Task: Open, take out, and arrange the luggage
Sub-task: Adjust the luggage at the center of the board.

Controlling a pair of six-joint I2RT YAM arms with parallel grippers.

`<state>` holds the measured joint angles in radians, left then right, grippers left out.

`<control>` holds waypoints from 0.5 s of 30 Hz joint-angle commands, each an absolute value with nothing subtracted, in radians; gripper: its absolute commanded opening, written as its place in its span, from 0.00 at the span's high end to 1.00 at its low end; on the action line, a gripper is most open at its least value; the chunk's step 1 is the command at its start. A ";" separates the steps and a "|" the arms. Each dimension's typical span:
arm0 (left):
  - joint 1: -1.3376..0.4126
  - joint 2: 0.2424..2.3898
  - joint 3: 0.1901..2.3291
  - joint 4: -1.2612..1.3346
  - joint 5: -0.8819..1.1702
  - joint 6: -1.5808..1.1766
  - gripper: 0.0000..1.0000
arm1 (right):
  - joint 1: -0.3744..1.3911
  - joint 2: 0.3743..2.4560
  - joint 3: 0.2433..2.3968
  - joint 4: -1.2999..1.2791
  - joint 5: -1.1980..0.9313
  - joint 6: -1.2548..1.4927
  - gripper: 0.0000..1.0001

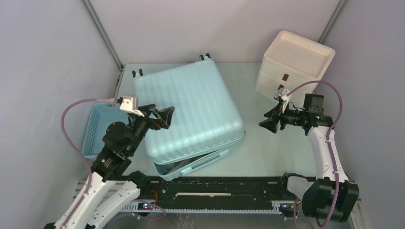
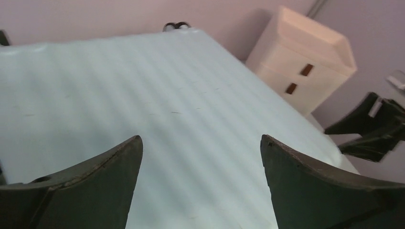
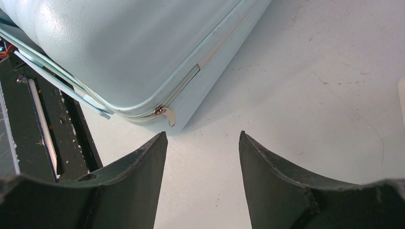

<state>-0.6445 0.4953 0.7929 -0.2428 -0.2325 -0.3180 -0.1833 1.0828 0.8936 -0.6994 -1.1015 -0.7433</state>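
Observation:
The luggage [image 1: 191, 107], a pale mint ribbed hard-shell suitcase, lies flat on the table with its wheels [image 1: 205, 57] at the far side. Its upper shell sits askew over the lower one, with a gap along the near edge [image 1: 191, 164]. My left gripper [image 1: 165, 118] hovers open over the lid's left part; in the left wrist view the left gripper [image 2: 200, 138] has only ribbed shell [image 2: 143, 86] beneath and holds nothing. My right gripper [image 1: 270, 118] stands open to the right of the case. In the right wrist view the right gripper [image 3: 203, 134] is over bare table, just short of the zip pull [image 3: 165, 114] at the corner of the luggage [image 3: 124, 47].
A small blue slatted basket [image 1: 98, 126] sits left of the suitcase, partly under my left arm. A cream-white box [image 1: 293, 64] with brown drawer tabs stands at the back right. A black rail [image 1: 215, 188] runs along the near table edge. Grey walls close in on both sides.

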 commanded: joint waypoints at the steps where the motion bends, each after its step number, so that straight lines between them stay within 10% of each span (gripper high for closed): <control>1: -0.365 0.509 0.791 -0.191 0.080 -0.481 0.05 | -0.189 1.078 0.908 -0.708 -1.124 -0.767 0.34; 11: 0.141 0.538 0.668 -0.085 0.227 -0.743 0.61 | -0.189 1.077 0.908 -0.712 -1.118 -0.768 0.34; 15: 0.203 0.531 0.641 -0.161 0.125 -0.711 0.66 | -0.188 1.077 0.908 -0.713 -1.119 -0.770 0.34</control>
<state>0.1528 0.5365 0.6685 -0.1253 0.1810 -0.6884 -0.1837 1.0828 0.8936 -0.7082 -1.1015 -0.7551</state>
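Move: The luggage lies below the left hand, its middle about 9 cm to the right, 7 cm ahead and 22 cm down. The top of its left edge is some 10 cm to the hand's left and 4 cm ahead, about 13 cm lower. The far-left wheels stand roughly 24 cm ahead and 14 cm left, and the blue basket about 28 cm to the left, level with the hand. From the idle right hand, the luggage's middle is some 37 cm left and 4 cm ahead. The left hand sweeps left above the luggage, out towards its left edge on the basket side, about 11 cm to the left while also reaching some 5 cm forward, and sinks about 3 cm, mostly at the end. On the way the wrist swings about 20 degrees counter-clockwise until the fingers point nearly straight forward, rolls a similar amount so that the hand's left side drops, and the wide-open fingers close to about a third without a thing between them. ##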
